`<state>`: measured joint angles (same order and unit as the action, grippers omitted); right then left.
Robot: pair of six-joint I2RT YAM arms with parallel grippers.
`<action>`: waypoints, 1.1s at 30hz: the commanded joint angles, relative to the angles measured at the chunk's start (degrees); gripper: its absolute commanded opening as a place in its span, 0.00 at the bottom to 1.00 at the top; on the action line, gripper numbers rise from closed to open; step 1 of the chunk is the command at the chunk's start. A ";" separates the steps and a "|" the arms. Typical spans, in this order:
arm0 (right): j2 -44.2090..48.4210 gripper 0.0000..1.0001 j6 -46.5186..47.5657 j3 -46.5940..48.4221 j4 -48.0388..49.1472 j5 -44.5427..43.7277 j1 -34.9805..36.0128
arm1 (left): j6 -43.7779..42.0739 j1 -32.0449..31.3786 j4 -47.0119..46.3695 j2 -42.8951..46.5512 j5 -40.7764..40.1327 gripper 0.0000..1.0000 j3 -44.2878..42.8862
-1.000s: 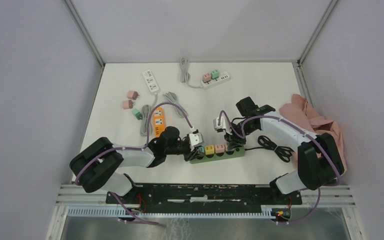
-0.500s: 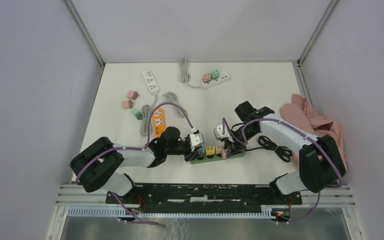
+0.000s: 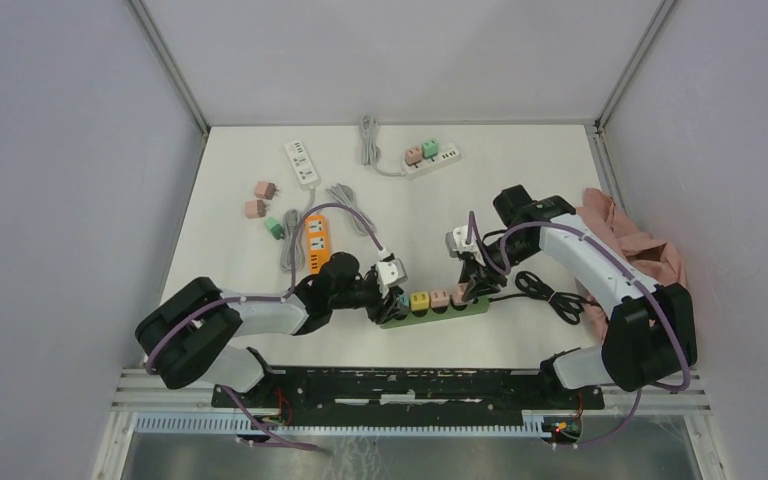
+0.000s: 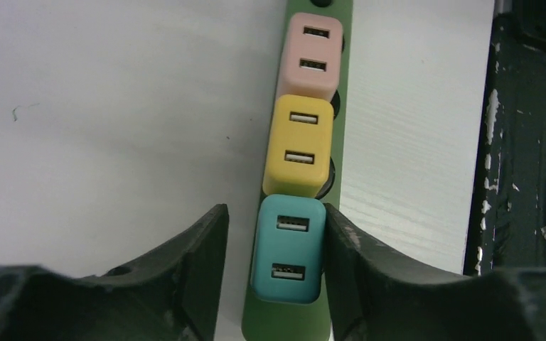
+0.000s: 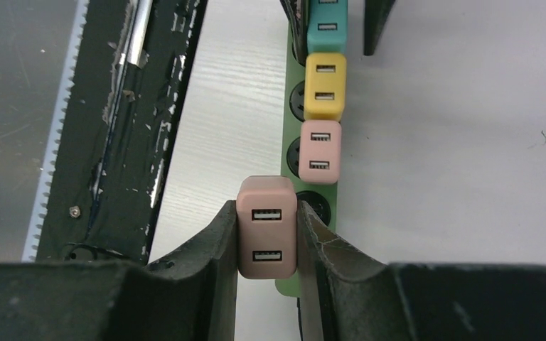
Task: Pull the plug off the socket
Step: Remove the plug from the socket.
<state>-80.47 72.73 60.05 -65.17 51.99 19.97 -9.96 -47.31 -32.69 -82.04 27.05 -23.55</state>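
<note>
A green power strip [image 3: 472, 306] lies near the front edge with teal [image 4: 288, 249], yellow [image 4: 298, 145] and pink [image 4: 309, 57] plugs seated in it. My left gripper [image 4: 274, 213] is open around the teal plug: the right finger touches it and the left finger stands off by a gap. My right gripper [image 5: 266, 206] is shut on a dusty pink plug [image 5: 266, 238]. That plug is held above and slightly beside the strip's [image 5: 286, 283] end, next to a bare socket [image 5: 316, 207]. In the top view the two grippers [image 3: 392, 290] [image 3: 465, 285] sit at opposite ends of the strip.
A pink cloth [image 3: 640, 250] and a coiled black cable [image 3: 550, 292] lie to the right. Further back are an orange strip [image 3: 318, 243], a white strip [image 3: 301, 163], a white strip with plugs [image 3: 430, 160] and loose plugs [image 3: 260, 200]. The black rail [image 3: 390, 385] borders the front.
My right gripper dipped onto the strip's right end, then drew back up and to the right with the dusty pink plug. My left gripper's jaws have parted from the teal plug.
</note>
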 commanded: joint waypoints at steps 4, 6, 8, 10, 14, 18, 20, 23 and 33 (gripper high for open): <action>-1.06 0.01 -3.74 4.69 -4.30 9.09 -0.10 | 12.01 0.65 -0.98 7.01 -4.20 0.71 1.15; -1.50 0.01 -4.92 5.10 -4.33 9.93 -0.18 | 13.26 0.69 -0.71 9.33 -4.76 0.74 1.89; -1.74 0.01 -5.58 5.23 -4.31 10.85 -0.28 | 14.10 0.68 0.54 12.25 -5.69 0.76 2.43; -1.72 0.01 -6.00 5.23 -4.35 11.50 -0.43 | 15.45 0.62 2.37 15.38 -7.41 0.77 2.55; -1.71 0.02 -8.70 5.17 -3.29 13.16 -0.68 | 19.14 0.65 3.57 21.32 -9.46 0.78 3.48; -2.20 0.02 -14.31 4.73 -0.61 14.82 -1.08 | 25.16 0.72 -0.25 26.43 -10.27 0.84 5.93; -2.49 0.02 -14.96 4.78 -0.58 15.54 -1.15 | 28.56 0.75 -2.58 28.14 -11.06 0.89 7.13; -2.86 0.02 -15.98 4.96 -0.53 16.47 -1.25 | 32.55 0.76 -3.91 30.04 -13.13 0.97 7.81; -3.02 0.03 -21.66 4.37 2.67 18.61 -1.59 | 38.78 0.77 -7.42 33.27 -11.03 0.97 7.41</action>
<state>-83.48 54.65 62.94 -64.73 65.87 18.70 24.10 -46.68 -35.03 -50.59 15.25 -15.77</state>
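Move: The pulled-out pink plug is already between the right fingers. It hangs about 12 cm to the right of the left hand, 3 cm farther out and 6 cm higher. The teal plug is at the left fingers, barely 1 cm below the hand point; the yellow plug stands 4 cm to its right and 1 cm farther out. From the right hand, the left gripper is 12 cm left, 3 cm back and 6 cm lower; the seated pink plug lies 4 cm left, 1 cm back, 6 cm down. The teal plug comes free of the left fingers as they spread wide; that hand climbs some 13 cm above the strip, drifting a little left, its fingertips tipping up nearly 30 degrees and swinging forward. The pulled pink plug stays pinched in the right hand, which eases up about 4 cm and left 3 cm, over the seated pink plug, while rolling roughly 20 degrees. ##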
